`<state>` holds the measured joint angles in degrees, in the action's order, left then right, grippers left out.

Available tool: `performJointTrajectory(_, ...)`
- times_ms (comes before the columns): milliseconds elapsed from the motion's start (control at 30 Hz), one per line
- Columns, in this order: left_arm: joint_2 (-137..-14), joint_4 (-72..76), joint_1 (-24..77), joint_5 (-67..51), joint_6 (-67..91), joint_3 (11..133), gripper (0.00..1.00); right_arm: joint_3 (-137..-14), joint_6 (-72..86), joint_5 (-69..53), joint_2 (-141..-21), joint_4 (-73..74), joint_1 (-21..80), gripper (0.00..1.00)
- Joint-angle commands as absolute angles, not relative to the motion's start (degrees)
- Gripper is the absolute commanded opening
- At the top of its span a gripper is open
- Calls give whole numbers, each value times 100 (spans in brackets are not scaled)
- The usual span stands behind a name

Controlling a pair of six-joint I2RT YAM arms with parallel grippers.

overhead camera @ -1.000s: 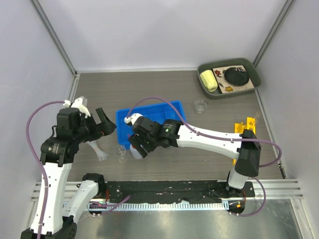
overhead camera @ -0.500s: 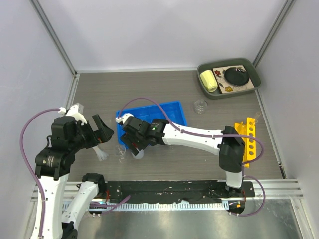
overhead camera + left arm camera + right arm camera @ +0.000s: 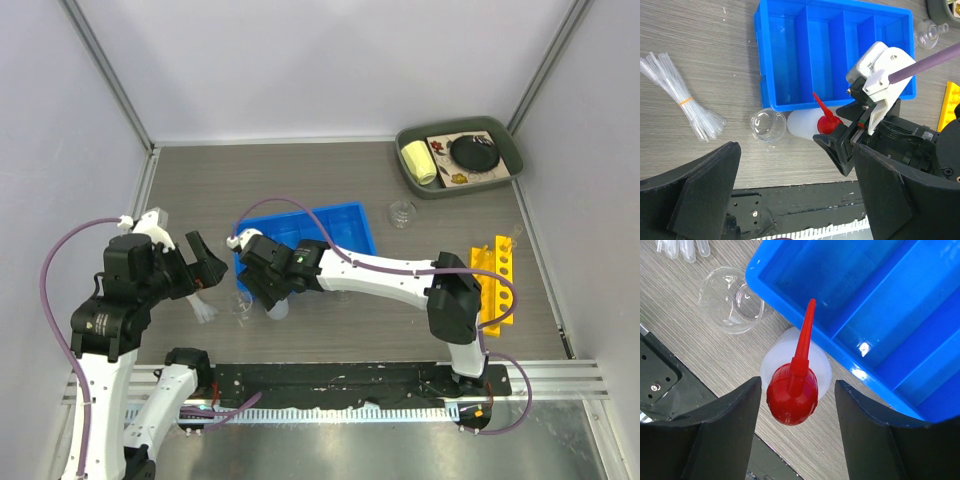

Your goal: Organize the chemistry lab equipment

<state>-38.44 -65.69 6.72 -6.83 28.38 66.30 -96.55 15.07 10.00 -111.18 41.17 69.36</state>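
A white squeeze bottle [image 3: 776, 364] with a red nozzle [image 3: 791, 394] stands upright on the table against the front left corner of the blue bin [image 3: 350, 212]. My right gripper [image 3: 797, 405] is open, with one jaw on each side of the red cap and not touching it. It also shows in the top view [image 3: 268, 290]. A clear beaker [image 3: 241, 303] stands just left of the bottle [image 3: 277, 309]. A banded bundle of pipettes [image 3: 201, 306] lies further left. My left gripper [image 3: 203, 262] is open and empty above the pipettes.
A small glass flask [image 3: 402, 213] stands right of the bin. The yellow holed rack [image 3: 497, 285] lies at the right. The dark green tray [image 3: 412, 185] with a yellow roll and a black disc sits at the back right. The black rail runs along the near edge.
My right gripper has moved left and settled over the squeeze bottle, its elbow swinging left. My left arm has barely moved. The objects have not moved.
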Motion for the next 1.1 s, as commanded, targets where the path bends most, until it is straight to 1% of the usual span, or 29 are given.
performJointTrajectory(0,-3805,-6592,650,-633,2725,6741,100,-9940,1433,1072,-11083,3929,6943,64)
performJointTrajectory(67,-3806,-6592,642,-615,2716,6733,100,-9958,1424,1090,-11100,3937,6934,61)
performJointTrajectory(167,-3806,-6601,650,-624,2716,6732,100,-9967,1424,1090,-11109,3946,6943,53)
performJointTrajectory(200,-3806,-6592,650,-624,2707,6732,100,-9975,1424,1099,-11109,3946,6935,47)
performJointTrajectory(267,-3806,-6609,650,-624,2707,6732,100,-9984,1424,1090,-11109,3964,6943,40)
performJointTrajectory(300,-3797,-6618,650,-624,2707,6732,100,-9984,1433,1090,-11101,3973,6943,32)
performJointTrajectory(367,-3806,-6627,650,-624,2707,6741,100,-9993,1450,1099,-11083,4008,6943,24)
performJointTrajectory(400,-3806,-6627,650,-624,2707,6750,100,-9993,1476,1099,-11066,4034,6935,19)
performJointTrajectory(500,-3797,-6653,650,-642,2716,6794,100,-9932,1573,1064,-10908,4148,6943,10)
performJointTrajectory(600,-3814,-6671,650,-668,2733,6829,100,-9739,1774,1116,-10487,4175,6943,5)
performJointTrajectory(700,-3797,-6584,642,-738,2786,6794,100,-9616,2003,1396,-9846,4192,6961,1)
performJointTrajectory(800,-3788,-6522,650,-756,2786,6662,100,-9711,2153,1765,-9326,4464,6970,1)
performJointTrajectory(900,-3753,-6460,650,-817,2812,6566,100,-9826,2206,2459,-8930,4877,6970,1)
performJointTrajectory(933,-3736,-6451,650,-817,2812,6557,100,-9852,2215,2974,-8851,5104,6970,1)
performJointTrajectory(1067,-3718,-6416,650,-852,2830,6530,100,-9642,2057,4048,-8561,5256,6917,1)
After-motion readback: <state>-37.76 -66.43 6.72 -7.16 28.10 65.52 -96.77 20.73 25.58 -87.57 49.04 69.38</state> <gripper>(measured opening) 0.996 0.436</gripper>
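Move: The squeeze bottle stands right at my right hand, its red cap between my open fingers and its middle about 5 cm below them. The blue tray's middle is some 11 cm ahead and 6 cm to the right of that hand, low on the table. The glass beaker is about 8 cm to its left, level with it, and the pipette bundle some 16 cm left and 1 cm ahead. From my left hand the bottle lies about 10 cm to the right, straight across, and some 18 cm down. I shut my right fingers on the bottle's red cap, holding almost still until they settle around it. Then I pull the bottle up about 16 cm, fast, swinging it some 8 cm to the right, away from the beaker and over the near side of the blue tray. On the way my wrist tips the fingers up and forward by about 25 degrees. ##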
